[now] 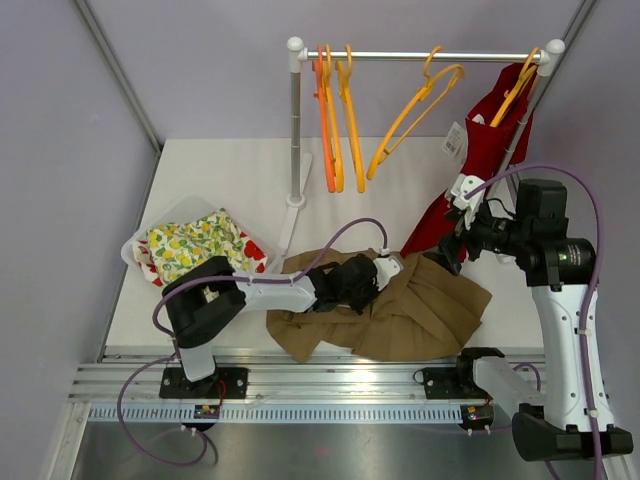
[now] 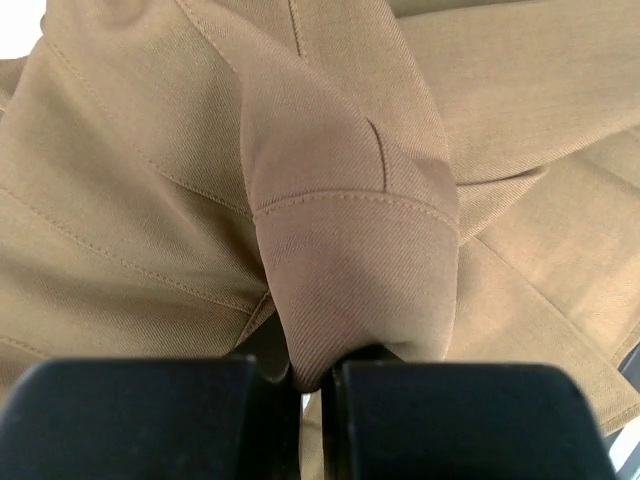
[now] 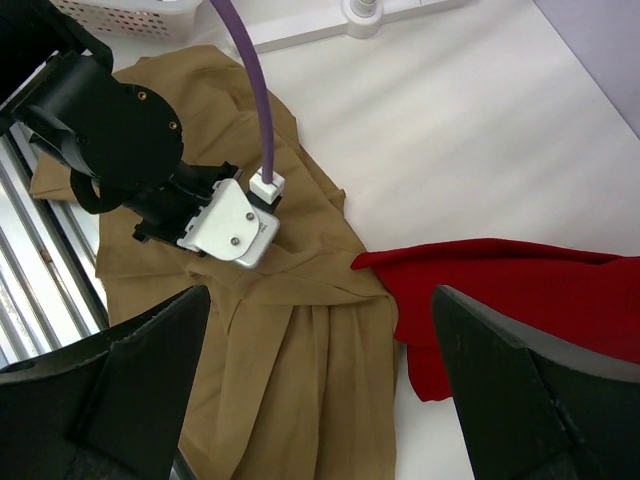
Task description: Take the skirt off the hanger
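A red skirt (image 1: 490,150) hangs from a yellow hanger (image 1: 520,85) at the right end of the rail, its hem reaching the table (image 3: 500,290). A tan garment (image 1: 430,310) lies crumpled on the table in front of it. My left gripper (image 1: 400,268) rests on that tan cloth and is shut on a raised fold of it (image 2: 350,200); in the left wrist view the fold runs down between the two fingers (image 2: 315,375). My right gripper (image 1: 448,250) hovers open above the spot where tan (image 3: 300,400) and red meet, with nothing between its fingers (image 3: 320,300).
The clothes rail (image 1: 420,56) carries one orange hanger (image 1: 335,110) and three bare yellow hangers (image 1: 415,100). Its white post (image 1: 295,130) stands mid-table. A white basket (image 1: 135,245) with lemon-print cloth sits at the left. A metal track (image 1: 330,375) runs along the near edge.
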You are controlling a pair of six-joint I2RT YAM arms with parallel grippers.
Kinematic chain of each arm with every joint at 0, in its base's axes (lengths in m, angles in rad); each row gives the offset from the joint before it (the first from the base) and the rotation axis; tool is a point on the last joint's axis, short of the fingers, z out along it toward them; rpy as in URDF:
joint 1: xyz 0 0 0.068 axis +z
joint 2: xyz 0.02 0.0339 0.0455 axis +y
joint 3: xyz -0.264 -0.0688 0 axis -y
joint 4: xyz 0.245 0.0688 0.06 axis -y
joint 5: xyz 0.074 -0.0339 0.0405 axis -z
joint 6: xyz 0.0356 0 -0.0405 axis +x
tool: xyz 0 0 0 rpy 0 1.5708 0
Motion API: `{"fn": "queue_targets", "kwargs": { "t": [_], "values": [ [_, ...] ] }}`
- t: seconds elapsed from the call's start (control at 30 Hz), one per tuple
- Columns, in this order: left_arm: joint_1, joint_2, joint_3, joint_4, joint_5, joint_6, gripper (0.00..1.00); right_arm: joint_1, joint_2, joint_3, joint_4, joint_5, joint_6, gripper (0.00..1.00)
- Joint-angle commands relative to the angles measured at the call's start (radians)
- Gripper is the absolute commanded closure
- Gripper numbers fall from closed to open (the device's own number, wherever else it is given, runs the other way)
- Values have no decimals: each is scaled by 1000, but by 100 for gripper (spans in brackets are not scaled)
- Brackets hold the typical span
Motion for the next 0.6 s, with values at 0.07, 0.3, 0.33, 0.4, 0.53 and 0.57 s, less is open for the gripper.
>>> {"fn": "queue_targets", "kwargs": {
  "t": [0.07, 0.3, 0.33, 0.4, 0.53, 0.57],
  "values": [
    [-56, -223, -101, 137, -82, 39, 100, -44, -27, -6, 45, -37, 42, 1],
    [-112, -732, -91, -172, -330, -8, 100, -83, -35, -13, 77, -20, 100, 0],
    [-113, -789, -79, -215, -373, -19, 100, -87, -35, -16, 82, -21, 111, 1],
    [-113, -881, -19, -336, -510, -37, 100, -100, -38, -24, 95, -21, 121, 1],
    [-113, -1049, 144, -461, -718, 47, 100, -121, -33, -35, 118, -32, 148, 0],
    [-113, -1054, 177, -467, -796, 130, 100, -127, -35, -41, 128, -37, 155, 0]
  ]
}}
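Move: The left hand is already shut on the brown skirt on the table. The basket it carries towards lies about 39 cm to its left and 9 cm farther out, at much the same height. The rack's left foot stands roughly 18 cm to the left and 23 cm ahead, and the red garment's lower end about 12 cm to the right and 12 cm ahead. From the open right hand, the basket is some 55 cm left, 6 cm ahead and 27 cm lower. Mostly upwards, and faster after a slow start, the left arm hoists the pinched brown skirt some 32 cm. It first draws back about 4 cm, then swings roughly 17 cm left on the basket's side, coming slightly forward again. The fingers stay shut while the wrist tips them up from steeply down to nearly level, pointing forward and right. The empty right hand, still open, drifts about 2 cm right. ##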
